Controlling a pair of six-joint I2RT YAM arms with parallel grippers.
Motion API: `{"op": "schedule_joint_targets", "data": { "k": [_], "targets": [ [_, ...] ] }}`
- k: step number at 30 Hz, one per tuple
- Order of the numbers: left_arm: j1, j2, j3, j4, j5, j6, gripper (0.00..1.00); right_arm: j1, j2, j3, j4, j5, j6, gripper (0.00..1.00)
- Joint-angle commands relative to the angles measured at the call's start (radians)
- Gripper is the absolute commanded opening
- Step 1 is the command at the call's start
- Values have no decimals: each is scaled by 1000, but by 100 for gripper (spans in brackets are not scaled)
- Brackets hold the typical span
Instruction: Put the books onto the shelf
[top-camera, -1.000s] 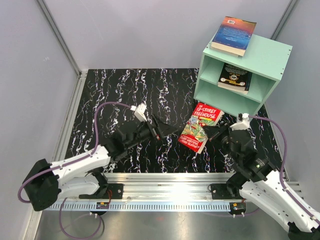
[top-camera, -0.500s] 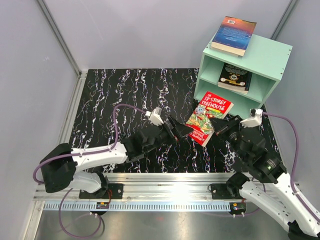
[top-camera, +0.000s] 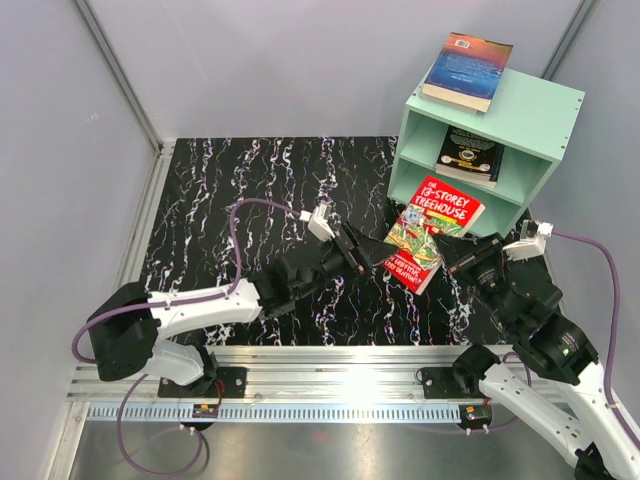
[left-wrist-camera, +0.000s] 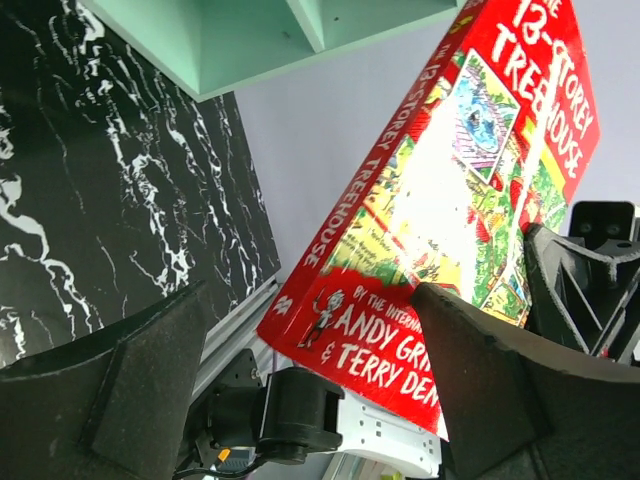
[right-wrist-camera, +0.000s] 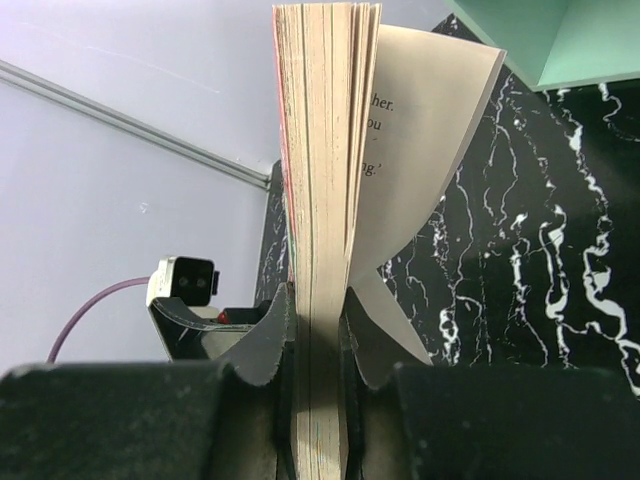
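Note:
The red "13-Storey Treehouse" book (top-camera: 436, 230) hangs tilted above the table, just in front of the mint-green shelf (top-camera: 540, 105). My right gripper (top-camera: 462, 262) is shut on its page edge (right-wrist-camera: 320, 200), and an inner page bows loose to the right. My left gripper (top-camera: 376, 254) stands open at the book's lower spine corner (left-wrist-camera: 400, 300), one finger (left-wrist-camera: 120, 390) on each side and neither pressing the cover. A blue-orange book (top-camera: 467, 70) lies on the shelf's top. A black book (top-camera: 468, 152) lies in the upper compartment.
The black marbled table (top-camera: 250, 190) runs left of the shelf. Grey walls close in the back and sides. An aluminium rail (top-camera: 330, 360) carries both arm bases along the near edge. The shelf's lower compartment (top-camera: 455, 200) sits right behind the held book.
My right gripper has lifted the red book up and right, closer to the shelf. My left arm has followed it right, and its jaws have narrowed slightly around the book's corner.

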Motion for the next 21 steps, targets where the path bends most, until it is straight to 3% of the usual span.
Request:
{"op": "schedule_joint_targets", "data": {
  "k": [1, 4, 8, 9, 12, 15, 16, 18, 21],
  "targets": [
    [0, 9, 39, 107, 56, 66, 85, 1, -15, 32, 104, -79, 65, 0],
    [0, 12, 47, 152, 93, 94, 78, 1, -30, 18, 133, -111, 96, 0],
    [0, 24, 77, 176, 162, 122, 55, 0, -29, 7, 163, -142, 123, 0],
    [0, 24, 79, 167, 167, 128, 44, -1, -32, 4, 163, -144, 124, 0],
    [-1, 16, 67, 181, 182, 134, 25, 0, -41, -4, 153, -126, 124, 0],
    [-1, 7, 60, 184, 190, 148, 16, 1, -47, -14, 140, -122, 120, 0],
    [0, 4, 57, 183, 187, 151, 8, 1, -47, -19, 141, -130, 131, 0],
    [0, -2, 59, 178, 185, 168, 0, -1, -48, -34, 135, -136, 143, 0],
    [0, -8, 64, 157, 179, 198, 0, 1, -62, -36, 100, -135, 142, 4]
  ]
}}
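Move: The red book, still gripped at its page-edge side by the right hand, has its middle some 8 cm to the left hand's right, 3 cm ahead and 4 cm higher. From that hand the shelf's middle is about 22 cm ahead and 16 cm right, 7 cm lower. From the right hand the shelf's middle is 22 cm ahead, 7 cm right and 15 cm lower; the black book inside is 20 cm ahead, 6 cm right and 10 cm lower. The left hand rises about 4 cm, closing to pinch the red book's lower spine corner; the right keeps hold, rising slightly. ##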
